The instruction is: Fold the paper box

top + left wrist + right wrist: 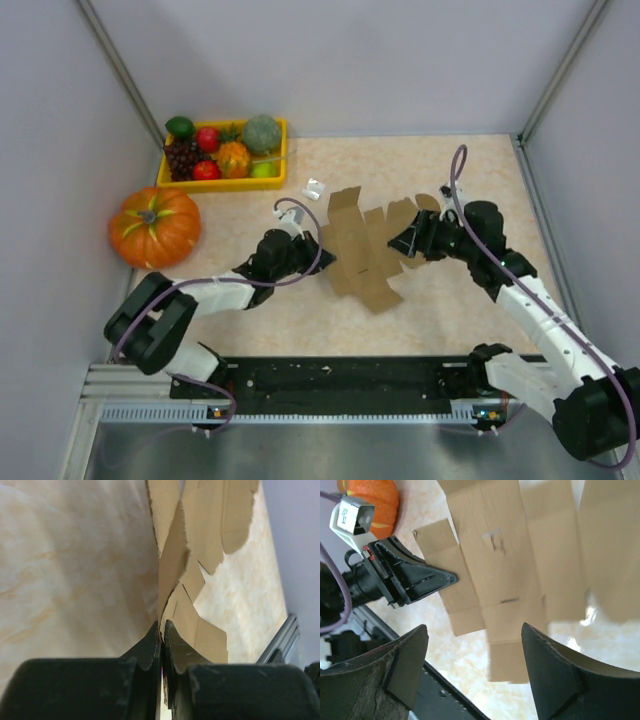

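Note:
The paper box (362,250) is a flat brown cardboard cut-out with flaps, lying partly raised in the middle of the table. My left gripper (325,258) is shut on the paper box's left edge. In the left wrist view the sheet (195,545) runs up from between the closed jaws of this gripper (163,626). My right gripper (398,244) is at the cut-out's right side. Its jaws are open, with nothing between them. In the right wrist view the right gripper (474,630) hovers over the cardboard panels (495,555), and the left gripper's fingers (427,580) pinch a side flap.
A yellow tray (222,184) of toy fruit and vegetables stands at the back left. A large orange pumpkin (155,226) sits in front of it. A tiny white object (314,187) lies behind the cardboard. Grey walls enclose three sides, and a metal rail (330,410) runs along the near edge.

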You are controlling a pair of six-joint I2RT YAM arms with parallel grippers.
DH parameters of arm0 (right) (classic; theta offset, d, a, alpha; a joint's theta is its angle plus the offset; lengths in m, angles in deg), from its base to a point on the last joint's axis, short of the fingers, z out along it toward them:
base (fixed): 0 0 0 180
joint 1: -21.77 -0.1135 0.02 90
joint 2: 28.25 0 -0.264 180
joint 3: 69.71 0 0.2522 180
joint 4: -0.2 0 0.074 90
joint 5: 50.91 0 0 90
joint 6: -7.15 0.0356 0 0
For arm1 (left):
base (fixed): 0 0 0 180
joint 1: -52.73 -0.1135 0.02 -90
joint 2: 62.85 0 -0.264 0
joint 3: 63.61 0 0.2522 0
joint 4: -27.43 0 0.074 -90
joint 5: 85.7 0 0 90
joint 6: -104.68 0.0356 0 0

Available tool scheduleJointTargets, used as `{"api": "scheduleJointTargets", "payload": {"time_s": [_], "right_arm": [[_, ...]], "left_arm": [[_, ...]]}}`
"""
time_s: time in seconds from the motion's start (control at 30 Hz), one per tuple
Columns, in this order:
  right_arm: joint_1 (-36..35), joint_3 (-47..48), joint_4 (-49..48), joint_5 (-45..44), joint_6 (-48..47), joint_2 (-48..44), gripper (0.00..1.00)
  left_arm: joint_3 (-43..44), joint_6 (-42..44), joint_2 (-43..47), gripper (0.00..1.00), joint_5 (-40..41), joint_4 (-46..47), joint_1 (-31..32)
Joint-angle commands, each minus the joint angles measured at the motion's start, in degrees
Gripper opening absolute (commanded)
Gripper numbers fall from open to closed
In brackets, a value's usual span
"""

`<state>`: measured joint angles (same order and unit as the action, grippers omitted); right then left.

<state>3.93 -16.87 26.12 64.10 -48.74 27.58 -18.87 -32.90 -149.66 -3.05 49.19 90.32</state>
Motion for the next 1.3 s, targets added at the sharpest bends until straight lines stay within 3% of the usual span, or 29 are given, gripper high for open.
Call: {"api": "scheduleJointTargets", "payload": {"time_s": [0.0,0.2,0.37,0.57,0.8,0.9,0.93,1.0,1.03,1.27], "right_arm": [[-0.7,8.55,9.38,2.56,-21.08,0.41,0.74],[-6.06,25.07,10.59,8.53,-42.35,11.38,0.75],[-6.67,38.17,17.1,14.71,-54.12,19.22,0.76],[-8.51,39.95,17.9,7.86,-58.71,20.81,0.76],[-15.97,36.53,13.42,-1.09,-62.67,20.37,0.72],[-18.27,35.02,11.48,-3.83,-62.68,18.0,0.54],[-19.67,35.37,12.18,-4.53,-62.06,17.39,0.38],[-21.52,38.16,17.76,-9.79,-59.17,15.54,0.21],[-23.09,39.84,20.16,-11.29,-57.33,15.27,0.0],[-25.57,54.69,44.5,-7.36,-36.07,14.57,0.0]], "left_arm": [[3.63,18.0,9.62,0.06,-15.9,-22.58,-4.61],[16.44,35.16,20.35,0.06,-17.97,-49.97,-8.84],[21.83,37.64,23.17,0.06,-25.42,-54.25,-9.2],[31.57,42.37,20.63,0.07,-30.77,-65.75,-9.72],[34.5,45.46,21.76,0.07,-38.6,-68.92,-9.72],[35.72,48.61,22.21,0.07,-37.39,-73.66,-9.72],[36.16,49.5,22.73,0.07,-36.34,-74.63,-9.72],[37.04,49.95,23.61,0.05,-33.62,-76.39,-9.72],[37.65,49.86,24.22,0.04,-32.65,-76.92,-9.72],[49.15,47.66,22.82,0.07,-26.85,-81.66,-9.81]]}}
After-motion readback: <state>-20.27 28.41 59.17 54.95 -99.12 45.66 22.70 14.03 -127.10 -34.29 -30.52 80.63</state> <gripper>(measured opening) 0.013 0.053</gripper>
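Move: The left gripper already pinches the paper box's left edge; the sheet's main panel lies about 8 cm to its right, 5 cm ahead and 4 cm lower. The open right gripper is roughly 12 cm above the sheet: the far edge of the right-hand panels is some 14 cm ahead and 2 cm left. From this right hand, the left gripper is about 17 cm left and 3 cm ahead, 8 cm lower; the white packet is 20 cm left, 25 cm ahead. Keep the left gripper shut on the box's left edge and lift it about 19 cm, drawing it back some 9 cm and a little left while it swings clockwise. Raise the open right gripper forward and left, rolling it about 60 degrees counter-clockwise seen from behind the hand, then ease left and back to pinch the far edge of the right-hand panels; once shut, draw back and rise slightly. ##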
